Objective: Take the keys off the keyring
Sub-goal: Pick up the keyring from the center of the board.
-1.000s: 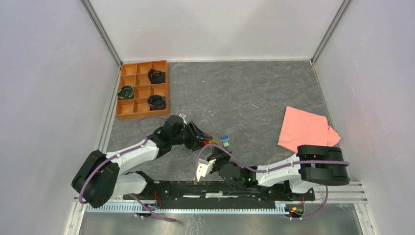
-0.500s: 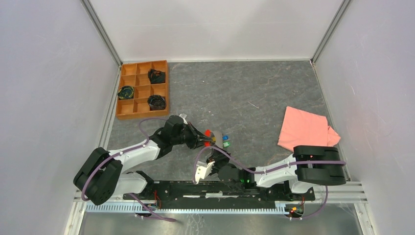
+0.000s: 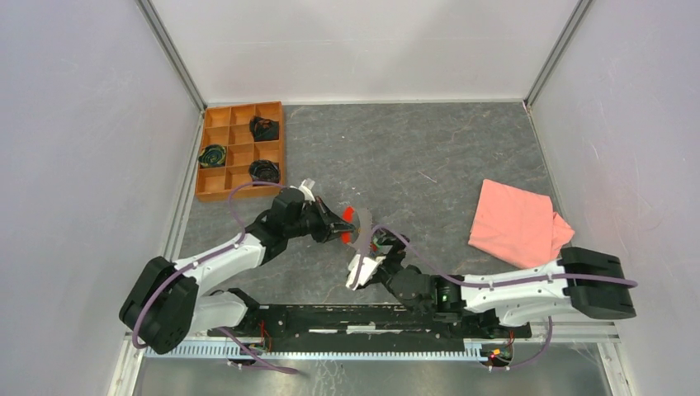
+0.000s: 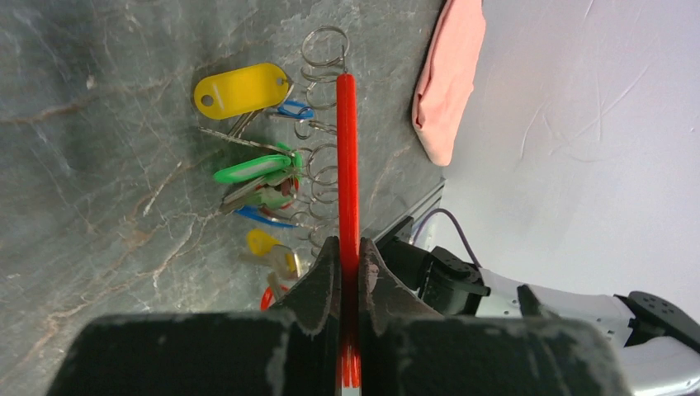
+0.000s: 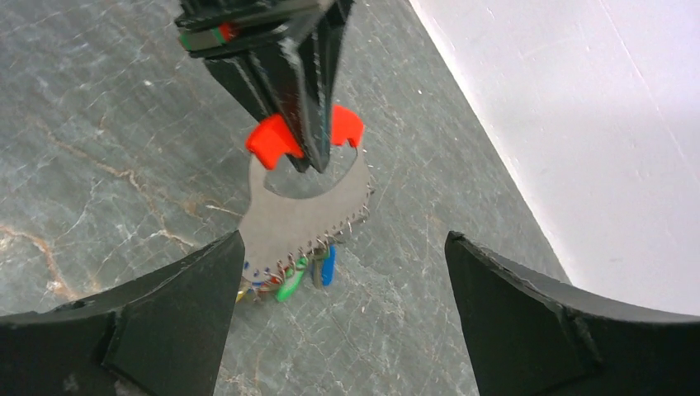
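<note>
My left gripper is shut on the red end of the keyring, a flat strap with one pale side, and holds it upright over the table. In the left wrist view the strap shows edge-on between my closed fingers. Small wire rings run along its lower edge. The keys, with yellow, green, blue and red heads, hang from them close to the table. My right gripper is open and empty, facing the pale side, with the green and blue keys between its fingertips.
A pink cloth lies at the right of the table. An orange compartment tray with dark coiled items stands at the back left. White walls close in the sides and the back.
My left gripper has raised the keyring and turned it so its pale side shows. My right arm has swung forward, and its open gripper has come up to the keys.
</note>
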Controlling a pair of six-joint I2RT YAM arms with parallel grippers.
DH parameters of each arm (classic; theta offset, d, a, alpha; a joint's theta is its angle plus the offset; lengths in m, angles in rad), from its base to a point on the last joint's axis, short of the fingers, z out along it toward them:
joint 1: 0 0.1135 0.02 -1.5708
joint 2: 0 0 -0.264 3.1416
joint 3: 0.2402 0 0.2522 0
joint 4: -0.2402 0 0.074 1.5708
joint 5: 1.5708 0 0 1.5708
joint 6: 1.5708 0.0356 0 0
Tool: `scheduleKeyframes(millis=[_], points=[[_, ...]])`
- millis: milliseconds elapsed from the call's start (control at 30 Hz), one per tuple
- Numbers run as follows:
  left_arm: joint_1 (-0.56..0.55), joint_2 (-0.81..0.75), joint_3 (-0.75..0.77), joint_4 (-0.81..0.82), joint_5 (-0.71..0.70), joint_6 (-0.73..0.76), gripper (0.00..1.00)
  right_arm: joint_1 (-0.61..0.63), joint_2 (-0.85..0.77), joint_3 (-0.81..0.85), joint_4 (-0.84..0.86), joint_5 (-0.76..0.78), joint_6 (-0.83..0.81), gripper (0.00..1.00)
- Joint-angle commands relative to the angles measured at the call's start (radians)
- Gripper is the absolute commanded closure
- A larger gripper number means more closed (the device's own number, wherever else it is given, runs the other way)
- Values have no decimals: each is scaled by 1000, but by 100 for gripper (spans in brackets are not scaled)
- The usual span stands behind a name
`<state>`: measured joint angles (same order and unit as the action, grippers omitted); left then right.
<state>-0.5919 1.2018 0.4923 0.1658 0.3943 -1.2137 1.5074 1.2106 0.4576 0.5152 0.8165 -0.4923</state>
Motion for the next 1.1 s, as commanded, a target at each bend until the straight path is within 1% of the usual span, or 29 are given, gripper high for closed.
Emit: scheduleKeyframes(millis=[0, 100, 233, 333, 433, 567, 733, 833, 967, 1067], points=[[33, -42, 73, 8, 32, 161, 98, -56, -101, 19, -136, -55, 165, 2], [58, -60, 87, 14, 70, 219, 98, -114, -162, 39, -202, -138, 235, 2], [83, -81, 130, -11, 119, 337, 98, -199, -229, 40, -218, -261, 319, 2], [88, -90, 200, -87, 164, 460, 98, -285, -294, 16, -203, -374, 364, 2], [89, -99, 275, -181, 205, 571, 98, -336, -344, -15, -168, -429, 373, 2], [89, -84, 366, -314, 243, 709, 98, -372, -401, -49, -134, -478, 370, 2], [89, -98, 399, -329, 305, 758, 98, -376, -501, -119, -73, -473, 351, 2], [89, -130, 410, -353, 327, 793, 98, -375, -560, -167, -37, -509, 342, 2], [89, -169, 400, -369, 330, 808, 98, -377, -569, -181, -43, -526, 381, 2], [89, -169, 406, -399, 338, 817, 98, -376, -566, -190, -33, -553, 388, 2]])
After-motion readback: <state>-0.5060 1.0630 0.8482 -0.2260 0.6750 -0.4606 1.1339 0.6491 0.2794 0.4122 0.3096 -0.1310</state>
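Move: The keyring is already in the left fingers by its red handle. Its plate centre lies about 5 cm right of, 1 ahead of and 3 below that hand, with the key tags some 6 cm right, level fore and aft, and 8 lower. The wooden tray is about 29 cm left, 21 ahead and 11 below. From the empty, wide-open right hand, the plate lies some 4 cm ahead, 4 left and 7 below. The keyring, still pinched by its red handle, goes up about 11 cm in the left hand, which eases forward at first and then back again while rolling some 45 degrees about the line of its fingers. The right hand, wide open, backs off sideways from the plate, right and up about 5 cm each, swinging forward and partly back and rolling its left side up. ##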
